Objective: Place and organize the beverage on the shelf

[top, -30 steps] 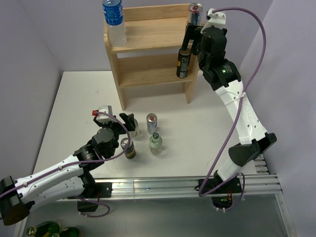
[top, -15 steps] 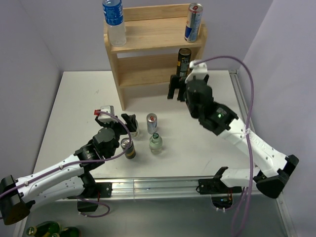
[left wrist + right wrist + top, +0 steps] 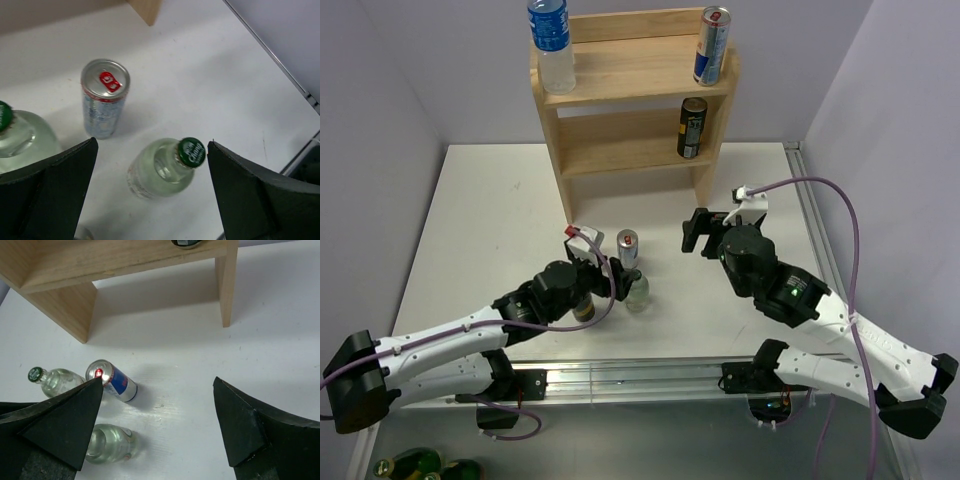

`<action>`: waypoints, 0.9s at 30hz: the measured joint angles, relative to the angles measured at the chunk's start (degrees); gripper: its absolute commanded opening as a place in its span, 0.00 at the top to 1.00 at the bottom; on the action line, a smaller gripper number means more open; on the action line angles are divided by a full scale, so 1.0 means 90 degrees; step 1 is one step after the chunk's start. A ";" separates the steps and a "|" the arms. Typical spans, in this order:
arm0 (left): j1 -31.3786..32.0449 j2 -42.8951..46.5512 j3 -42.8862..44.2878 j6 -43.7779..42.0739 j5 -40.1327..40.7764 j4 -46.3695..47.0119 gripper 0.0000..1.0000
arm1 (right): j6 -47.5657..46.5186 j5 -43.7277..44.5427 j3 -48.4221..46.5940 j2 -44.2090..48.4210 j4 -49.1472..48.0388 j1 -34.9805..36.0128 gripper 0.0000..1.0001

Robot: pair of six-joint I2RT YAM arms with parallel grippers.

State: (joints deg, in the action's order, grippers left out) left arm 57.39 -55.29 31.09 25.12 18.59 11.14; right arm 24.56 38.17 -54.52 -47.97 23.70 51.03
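Note:
The wooden shelf (image 3: pixel 620 70) stands at the back of the table. Its top tier holds a water bottle (image 3: pixel 550 45) and a blue-silver can (image 3: pixel 712 45); its lower tier holds a dark can (image 3: pixel 692 127). My left gripper (image 3: pixel 610 272) is open above a clear green-capped bottle (image 3: pixel 165 167), which stands between its fingers (image 3: pixel 55 185). A silver can (image 3: pixel 104 97) and a second clear bottle (image 3: pixel 17 137) stand beside it. My right gripper (image 3: pixel 698 232) is open and empty over the table, right of the silver can (image 3: pixel 112 380), with the shelf (image 3: pixel 60 270) ahead.
A dark can (image 3: pixel 582 305) stands on the table, half hidden under my left wrist. A metal rail (image 3: pixel 650 378) runs along the near table edge. The purple side walls stand close. Bare white table (image 3: pixel 200 355) lies between the shelf legs and my right gripper.
My right gripper pulled back from the shelf and dropped down over the table. My left gripper moved right, over the green-capped bottle.

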 measured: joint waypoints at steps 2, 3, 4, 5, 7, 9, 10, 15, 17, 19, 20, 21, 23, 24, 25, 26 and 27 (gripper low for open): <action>0.0138 -0.0032 0.0000 -0.0002 -0.0097 0.0024 0.02 | 0.0029 0.0002 0.0155 0.0114 -0.0002 0.0000 0.02; 0.0221 -0.0056 0.0000 -0.0002 -0.0095 0.0022 0.02 | 0.0041 0.0002 0.0219 0.0155 0.0012 0.0000 0.02; 0.0335 -0.0095 0.0002 -0.0005 -0.0078 0.0012 0.02 | 0.0058 0.0002 0.0265 0.0189 0.0005 0.0002 0.02; 0.0435 -0.0126 0.0010 -0.0005 -0.0032 -0.0017 0.02 | 0.0068 0.0002 0.0316 0.0221 0.0005 0.0002 0.02; 0.0653 -0.0134 0.0053 -0.0017 0.0233 -0.0226 0.02 | 0.0107 0.0000 0.0423 0.0294 -0.0007 0.0012 0.02; 0.0848 -0.0087 0.0138 0.0002 0.0605 -0.0469 0.02 | 0.0134 -0.0002 0.0554 0.0372 -0.0017 0.0012 0.02; 0.0928 -0.0022 0.0187 0.0027 0.0816 -0.0622 0.02 | 0.0151 -0.0002 0.0610 0.0408 -0.0012 0.0012 0.02; 0.1132 0.0765 0.0306 0.0299 0.1814 -0.1309 0.03 | 0.0165 0.0000 0.0835 0.0563 -0.0012 0.0012 0.02; 0.1219 0.1129 0.0306 0.0442 0.2147 -0.1581 0.03 | 0.0172 0.0002 0.0908 0.0607 -0.0022 0.0012 0.02; 0.1285 0.1331 0.0313 0.0612 0.2378 -0.1851 0.02 | 0.0175 0.0000 0.0979 0.0624 -0.0041 0.0012 0.02; 0.1302 0.1377 0.0316 0.0697 0.2480 -0.2011 0.02 | 0.0175 0.0002 0.1010 0.0627 -0.0036 0.0012 0.02; 0.1311 0.1396 0.0325 0.0818 0.2582 -0.2181 0.02 | 0.0175 0.0000 0.1035 0.0624 -0.0034 0.0012 0.02; 0.1314 0.1358 0.0333 0.1107 0.2742 -0.2523 0.02 | 0.0177 0.0002 0.1095 0.0636 -0.0049 0.0012 0.02; 0.1321 0.1311 0.0333 0.1241 0.2788 -0.2676 0.02 | 0.0177 0.0000 0.1115 0.0653 -0.0041 0.0012 0.02; 0.1343 0.1241 0.0333 0.1469 0.2880 -0.2863 0.02 | 0.0177 0.0002 0.1129 0.0665 -0.0049 0.0012 0.01; 0.1370 0.1185 0.0333 0.1666 0.2960 -0.3016 0.02 | 0.0180 0.0002 0.1139 0.0682 -0.0053 0.0012 0.01; 0.1413 0.1132 0.0333 0.1860 0.3062 -0.3164 0.02 | 0.0180 0.0005 0.1151 0.0702 -0.0053 0.0012 0.01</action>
State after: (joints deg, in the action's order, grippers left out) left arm 70.11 -45.10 34.09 41.87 46.15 -17.34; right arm 26.17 38.22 -44.16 -41.65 23.22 51.13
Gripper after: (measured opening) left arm 0.977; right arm 0.985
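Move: About 8 cm to the left of the left hand, level or a centimetre nearer the base and 12 cm lower, stands the black can. From that hand the front green-capped bottle is some 3 cm ahead and 5 cm right, the Red Bull can 12 cm ahead and 2 cm right, and the rear bottle 10 cm ahead and 8 cm left, all about 12 cm below. From the right hand the black can lies roughly 33 cm left, 8 cm back and 23 cm below. Drawing back nearly 3 cm and drifting a little right, the open left hand leaves the front bottle, then swings about 8 cm left in a low arc, up and down again by some 4 cm, turning nearly 20 degrees counter-clockwise to come over the black can. Its fingers stay wide. The right hand, empty and open, sinks about 5 cm. ##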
